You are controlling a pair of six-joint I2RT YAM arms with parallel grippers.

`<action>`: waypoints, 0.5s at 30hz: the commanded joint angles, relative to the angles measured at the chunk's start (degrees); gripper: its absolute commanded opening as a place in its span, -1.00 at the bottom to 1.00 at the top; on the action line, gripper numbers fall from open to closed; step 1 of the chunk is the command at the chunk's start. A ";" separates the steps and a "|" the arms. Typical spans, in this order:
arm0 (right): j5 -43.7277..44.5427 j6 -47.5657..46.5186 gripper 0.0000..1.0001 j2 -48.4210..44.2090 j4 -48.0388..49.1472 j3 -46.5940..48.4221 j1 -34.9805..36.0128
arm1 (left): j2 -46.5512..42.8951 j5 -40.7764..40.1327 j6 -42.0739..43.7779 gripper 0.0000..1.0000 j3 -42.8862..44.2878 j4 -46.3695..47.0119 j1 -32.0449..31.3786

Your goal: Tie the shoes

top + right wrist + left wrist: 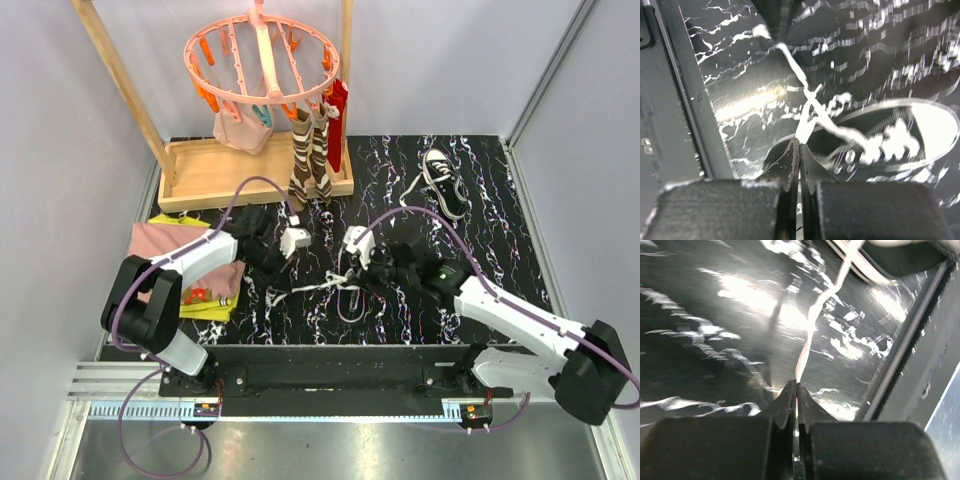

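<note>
One black sneaker (443, 180) with a white toe cap lies at the back right, its laces loose. The other sneaker (890, 145) lies under my right gripper (354, 272) and is mostly hidden in the top view. My right gripper (799, 145) is shut on a white lace (806, 122) just above this shoe. My left gripper (280, 274) is to the shoe's left, and in its wrist view (796, 387) it is shut on the other white lace (812, 315), which stretches taut toward the shoe. The two laces cross (812, 97) above the shoe. The shoe's white sole edge shows as a pale loop in the top view.
A wooden rack base (250, 170) with brown striped socks (310, 155) hanging from a pink clip hanger (262, 55) stands at the back left. Folded cloths (185, 265) lie at the left. The black marbled mat (480, 250) ends at a metal rail (330, 352) in front.
</note>
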 commanded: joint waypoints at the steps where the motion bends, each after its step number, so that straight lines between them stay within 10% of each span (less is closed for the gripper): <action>1: 4.09 10.32 -1.00 -4.88 -0.88 -3.17 -2.62 | -2.16 -2.13 3.48 -0.97 -0.46 -0.14 -3.88; 15: 8.93 14.11 -1.00 -12.45 2.45 -9.59 -5.70 | 4.78 6.40 -6.71 -0.26 13.68 7.51 -5.73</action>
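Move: Just above the shoe's lace crossing, the right hand has the crossing about 2 cm to its right and 10 cm below. The shoe's middle is 3 cm right, 1 ahead and 11 down; the other shoe stands some 22 cm right, 21 ahead and 12 below. From the left hand the crossing lies about 16 cm right, 2 ahead and slightly below; the folded cloths lie 15 cm left, 3 ahead and 3 below. Letting go of its lace end, the left hand eases back about 2 cm as its fingers begin to open, then swings forward, right and up towards the shoe, still opening to about a third. The right hand keeps its shut pinch on the doubled lace and draws it about 5 cm to the right across the shoe, sinking slightly and turning nearly 20 degrees clockwise. ##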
